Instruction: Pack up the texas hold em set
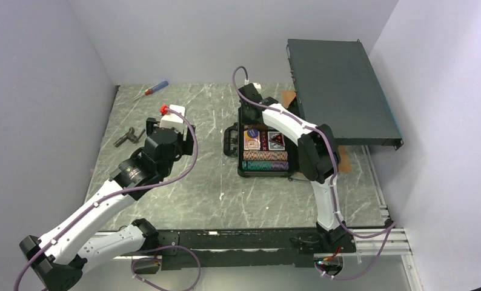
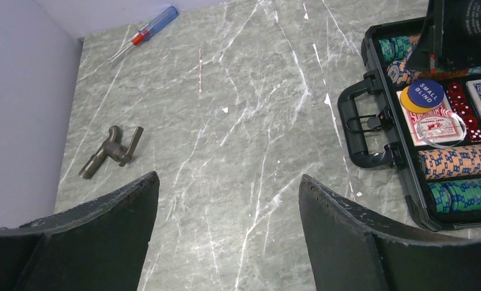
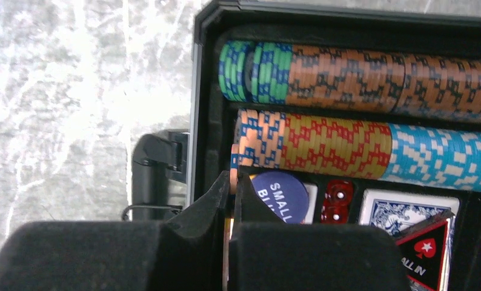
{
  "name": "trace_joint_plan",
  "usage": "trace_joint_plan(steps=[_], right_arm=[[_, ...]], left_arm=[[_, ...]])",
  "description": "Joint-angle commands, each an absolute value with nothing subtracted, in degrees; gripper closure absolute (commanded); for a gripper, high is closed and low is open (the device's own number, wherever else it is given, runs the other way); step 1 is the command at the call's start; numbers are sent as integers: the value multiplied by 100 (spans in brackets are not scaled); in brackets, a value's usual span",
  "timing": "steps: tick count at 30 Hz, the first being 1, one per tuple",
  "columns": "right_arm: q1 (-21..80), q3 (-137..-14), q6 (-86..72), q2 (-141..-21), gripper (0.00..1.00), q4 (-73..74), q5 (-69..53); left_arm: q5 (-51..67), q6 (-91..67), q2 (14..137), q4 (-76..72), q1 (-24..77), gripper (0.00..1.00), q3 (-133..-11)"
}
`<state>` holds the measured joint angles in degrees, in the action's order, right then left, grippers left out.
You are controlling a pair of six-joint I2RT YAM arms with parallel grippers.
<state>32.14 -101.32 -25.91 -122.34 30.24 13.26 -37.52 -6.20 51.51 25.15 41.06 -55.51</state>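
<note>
The texas hold em set's dark case [image 1: 241, 167] lies open at mid table, its black handle [image 1: 231, 140] to the left. It holds rows of striped chips [image 3: 347, 73], a blue "small blind" button [image 3: 283, 194], red dice [image 3: 338, 200] and a blue deck [image 3: 401, 215]. My right gripper [image 3: 232, 176] is over the case's handle side, shut on a thin orange chip [image 3: 233, 159] held edge-on at the left end of the second chip row. My left gripper [image 2: 229, 182] is open and empty above bare table, left of the case [image 2: 415, 200].
A large flat dark rack box [image 1: 341, 91] sits at the back right beside the case. A red-and-blue screwdriver [image 1: 156, 88] lies at the back left. A small grey metal part [image 2: 111, 150] lies near the left wall.
</note>
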Motion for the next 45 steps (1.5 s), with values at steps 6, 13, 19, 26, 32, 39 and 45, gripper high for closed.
trace_joint_plan(steps=[6, 13, 19, 26, 32, 39, 45], right_arm=[[3250, -11092, -2616, -12651, 100, 3243, 1521], [3251, -11022, -2655, -12717, 94, 3227, 1516], [3262, -11266, -2489, -12836, 68, 3368, 1519], [3479, -11076, -2075, -12241, 49, 3684, 1863], [3925, -9768, -1659, -10822, 32, 3644, 1529], [4572, -7882, -1074, -8741, 12, 3521, 1121], [5117, -6244, -1425, -6898, 9, 3169, 1420]], left_arm=[[-3744, -738, 5168, 2539, 4104, 14, -5659], [-3696, -732, 5178, 2528, 4100, 14, -5657], [-3628, -738, 5192, 2525, 4102, 14, -5656], [-3642, -738, 5161, 2530, 4103, 13, -5651], [-3556, -771, 5135, 2549, 4099, 13, -5674], [-3439, -852, 5054, 2616, 4104, 13, -5707], [-3319, -935, 4852, 2619, 4091, 13, -5711]])
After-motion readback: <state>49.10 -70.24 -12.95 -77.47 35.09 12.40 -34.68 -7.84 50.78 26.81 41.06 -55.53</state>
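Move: The free left end of the second chip row, where the right hand's held chip is bound, lies about 3 cm ahead, 1 cm left and 3 cm below it. The back chip row's middle is some 7 cm ahead and 6 cm right; the small blind button is level ahead and about 2 cm right, the case handle some 4 cm back and 7 cm left. From the left hand that row end is about 22 cm ahead, 23 cm right and 22 cm below. Forward about 2 cm with a slight leftward shift, the right hand carries its pinched chip over the left end of the second row, then sinks nearly 2 cm and opens to let go of it there. Fingers still spreading, it pulls back roughly 20 cm and climbs out over the near side of the case, turning some 25 degrees counter-clockwise. ##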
